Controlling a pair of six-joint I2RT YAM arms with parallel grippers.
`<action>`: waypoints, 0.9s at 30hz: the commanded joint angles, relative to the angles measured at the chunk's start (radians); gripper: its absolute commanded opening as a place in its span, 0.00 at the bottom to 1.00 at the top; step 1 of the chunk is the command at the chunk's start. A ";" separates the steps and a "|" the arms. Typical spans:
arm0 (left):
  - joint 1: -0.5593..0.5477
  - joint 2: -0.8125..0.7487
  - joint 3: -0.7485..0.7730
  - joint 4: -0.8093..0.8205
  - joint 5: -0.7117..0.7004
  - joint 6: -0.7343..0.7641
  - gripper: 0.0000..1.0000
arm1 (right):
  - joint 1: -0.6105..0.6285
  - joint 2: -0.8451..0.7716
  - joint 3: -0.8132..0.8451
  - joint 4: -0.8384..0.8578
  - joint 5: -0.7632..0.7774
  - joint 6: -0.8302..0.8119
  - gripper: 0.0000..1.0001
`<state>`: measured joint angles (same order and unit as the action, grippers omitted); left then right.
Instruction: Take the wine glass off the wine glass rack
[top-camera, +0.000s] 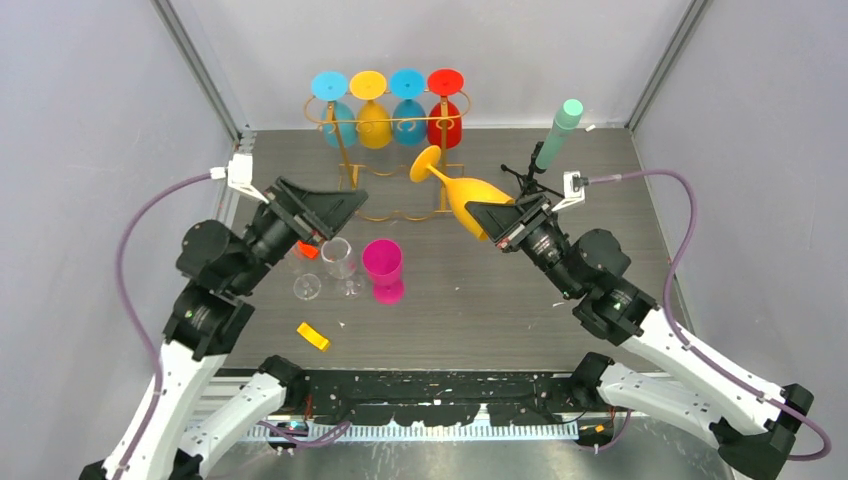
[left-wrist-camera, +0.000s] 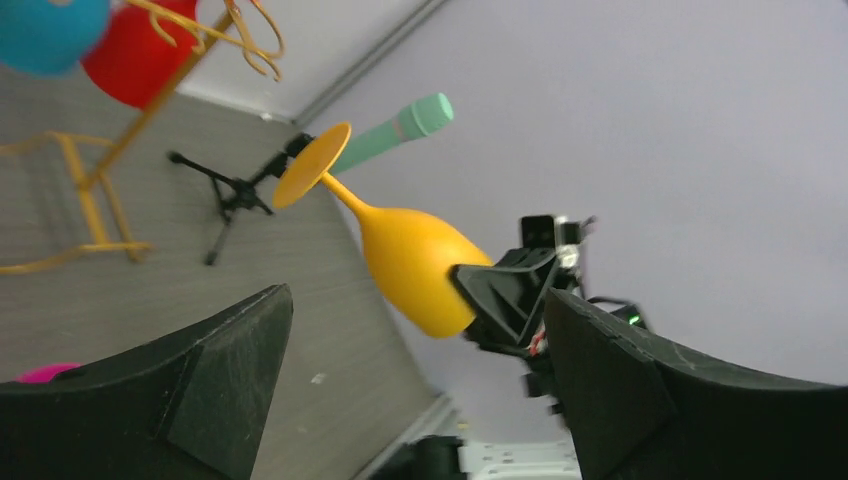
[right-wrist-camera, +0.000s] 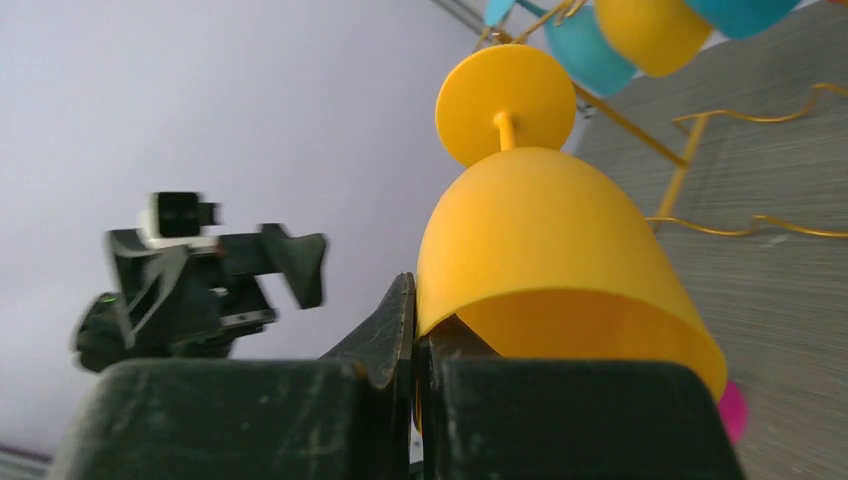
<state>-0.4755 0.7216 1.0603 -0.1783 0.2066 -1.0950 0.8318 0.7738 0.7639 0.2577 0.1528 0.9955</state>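
A yellow wine glass (top-camera: 470, 195) (left-wrist-camera: 410, 255) (right-wrist-camera: 540, 230) hangs tilted in the air in front of the wine glass rack (top-camera: 395, 128), foot toward the rack. My right gripper (top-camera: 497, 215) (right-wrist-camera: 415, 300) is shut on its rim, one finger inside the bowl and one outside. The gold wire rack (left-wrist-camera: 100, 190) (right-wrist-camera: 690, 170) holds a blue glass (top-camera: 333, 110), a yellow one (top-camera: 370, 110), another blue one (top-camera: 407, 105) and a red one (top-camera: 444, 105), all hanging upside down. My left gripper (top-camera: 335, 215) (left-wrist-camera: 417, 300) is open to the glass's left, holding nothing.
Two clear glasses (top-camera: 337, 258) (top-camera: 307, 287) and a pink cup (top-camera: 383, 268) stand below the left gripper. A yellow block (top-camera: 313, 336) lies near the front. A black tripod with a green cylinder (top-camera: 555, 135) stands at the back right. Grey walls close in on both sides.
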 joint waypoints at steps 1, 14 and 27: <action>0.003 -0.010 0.130 -0.240 0.028 0.560 1.00 | 0.001 0.043 0.164 -0.421 0.080 -0.218 0.00; 0.003 -0.023 0.160 -0.439 -0.222 0.839 1.00 | 0.094 0.614 0.699 -1.131 0.030 -0.430 0.00; 0.003 -0.076 0.152 -0.457 -0.235 0.919 1.00 | 0.191 1.012 0.957 -1.407 0.053 -0.460 0.00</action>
<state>-0.4755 0.6628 1.2057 -0.6491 -0.0109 -0.2146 1.0183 1.7699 1.6585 -1.0790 0.2035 0.5430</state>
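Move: Some 8 cm to the left, 2 cm back and 39 cm below the right hand, which already holds the yellow wine glass by its rim, lies the bare table spot it is bound for. The pink wine glass stands about 10 cm left of that spot, a clear one roughly 17 cm left of it; the rack is about 18 cm ahead of the hand and 15 cm left. From the empty left hand the spot is about 14 cm right, 2 cm back, 44 cm down. Lowering the yellow wine glass by about 24 cm, the right arm bows slightly forward and back while it swings left to beside the pink glass. Its wrist rolls some 85 degrees, left side dipping, and tips downward to bring the foot underneath; the fingers stay shut on the rim. The open left hand draws off left, then also sinks, rolling its left side up. ##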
